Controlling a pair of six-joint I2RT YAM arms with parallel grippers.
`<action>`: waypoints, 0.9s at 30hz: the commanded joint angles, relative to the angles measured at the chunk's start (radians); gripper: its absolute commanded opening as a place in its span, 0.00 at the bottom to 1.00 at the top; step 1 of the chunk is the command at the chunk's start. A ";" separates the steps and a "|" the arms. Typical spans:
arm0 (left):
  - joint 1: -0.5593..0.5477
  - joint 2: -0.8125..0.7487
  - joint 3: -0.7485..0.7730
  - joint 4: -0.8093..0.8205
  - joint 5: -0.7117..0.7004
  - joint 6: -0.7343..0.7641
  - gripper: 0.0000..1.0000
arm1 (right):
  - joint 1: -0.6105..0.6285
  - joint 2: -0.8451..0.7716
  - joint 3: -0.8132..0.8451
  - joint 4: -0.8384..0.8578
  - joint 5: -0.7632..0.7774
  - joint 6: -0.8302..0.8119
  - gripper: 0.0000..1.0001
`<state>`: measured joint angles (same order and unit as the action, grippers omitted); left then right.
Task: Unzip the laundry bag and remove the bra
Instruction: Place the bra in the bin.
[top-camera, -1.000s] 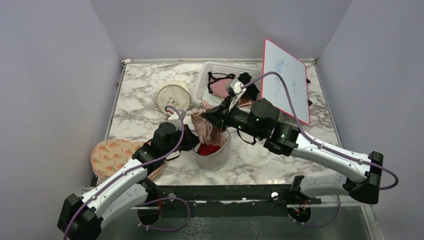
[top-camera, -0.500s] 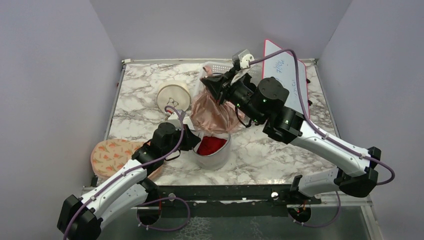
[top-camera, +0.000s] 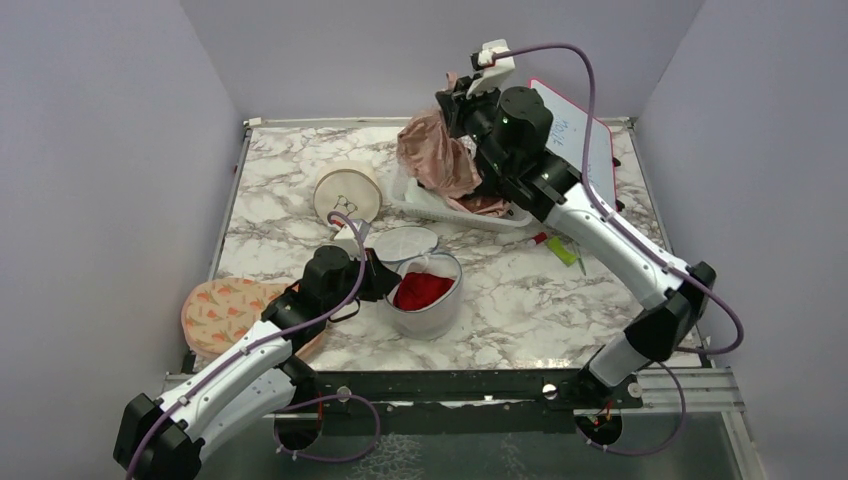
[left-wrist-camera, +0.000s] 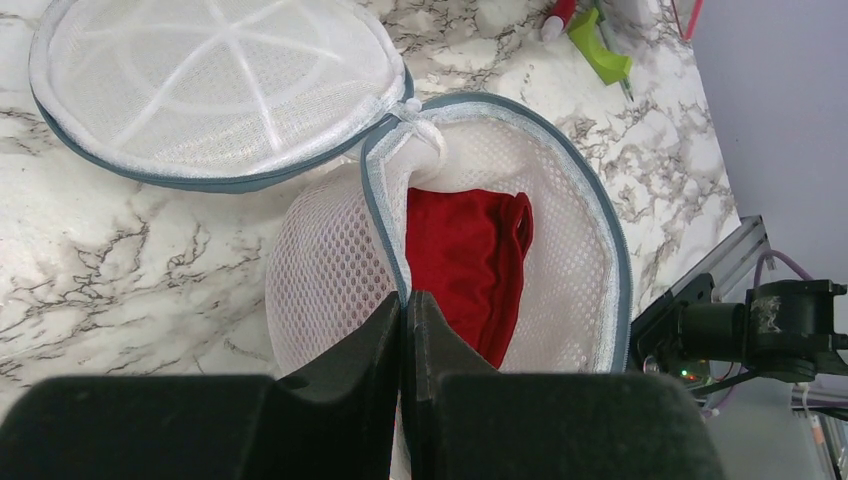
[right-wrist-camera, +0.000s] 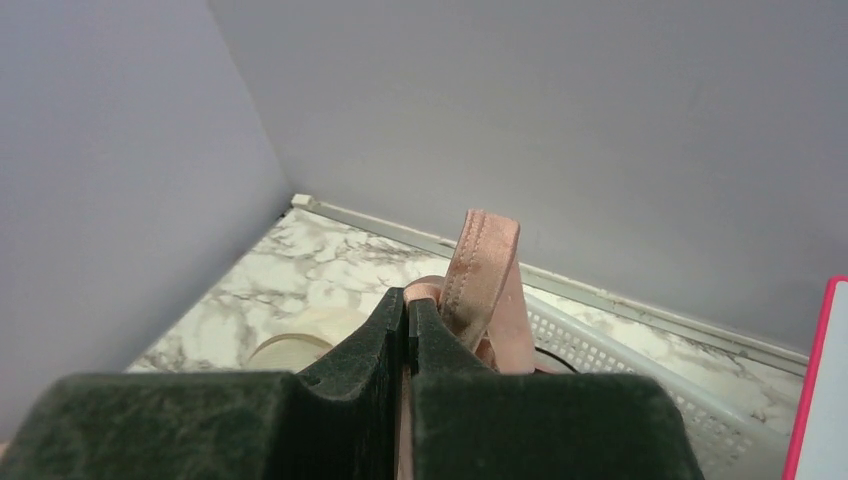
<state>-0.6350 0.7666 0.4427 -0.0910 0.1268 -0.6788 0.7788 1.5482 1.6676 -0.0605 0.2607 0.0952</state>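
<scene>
The laundry bag (top-camera: 432, 312) stands open near the table's front, its zip lid (top-camera: 405, 243) flipped flat behind it. A red garment (top-camera: 422, 290) lies inside. My left gripper (top-camera: 384, 284) is shut on the bag's grey-blue rim; in the left wrist view its tips (left-wrist-camera: 407, 298) pinch the rim between the mesh wall (left-wrist-camera: 320, 260) and the red garment (left-wrist-camera: 465, 260). My right gripper (top-camera: 452, 98) is raised high at the back, shut on a dusty-pink bra (top-camera: 436, 152) that hangs above the white basket (top-camera: 432, 208). In the right wrist view a strap of the bra (right-wrist-camera: 485, 258) stands beside the gripper (right-wrist-camera: 408, 300).
A cream round case (top-camera: 347, 192) sits left of the basket. A flat peach patterned pouch (top-camera: 222, 310) lies at the front left. A red-framed whiteboard (top-camera: 575, 135) leans at the back right. A green and a red marker (top-camera: 560, 248) lie right of the bag.
My right gripper has lifted the pink bra out of the bag, up and back to above the basket. The bag's lid and red garment now show. The left arm has held still.
</scene>
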 joint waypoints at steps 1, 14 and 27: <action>0.000 -0.021 0.012 0.017 0.011 0.006 0.00 | -0.080 0.133 0.084 -0.046 -0.141 0.066 0.01; -0.002 -0.008 0.030 0.013 0.015 0.014 0.00 | -0.184 0.406 0.147 -0.080 -0.274 0.152 0.01; -0.001 -0.015 0.031 0.006 0.015 0.012 0.00 | -0.231 0.611 0.092 -0.141 -0.204 0.045 0.01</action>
<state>-0.6350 0.7620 0.4431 -0.0914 0.1280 -0.6781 0.5537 2.0861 1.7664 -0.1471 0.0399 0.1883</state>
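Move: The bin I'm bringing the bra to has its middle about 18 cm ahead of my right hand, 5 cm to its right and nearly 40 cm below. The round cream bag stands about 14 cm ahead and 23 cm to my right hand's left; the whiteboard is about 18 cm ahead, 30 cm to its right. From my left hand, still pinching the laundry bag's rim, the bin is 36 cm ahead, 13 cm to the right, 10 cm lower. I lower the bra into the bin with my right hand, its strap still pinched in shut fingers: a quick forward swing that soon turns into a steep descent, about 26 cm down and 13 cm forward altogether. On the way my wrist tips the fingers down by some 30 degrees, over the left part of the bin. ##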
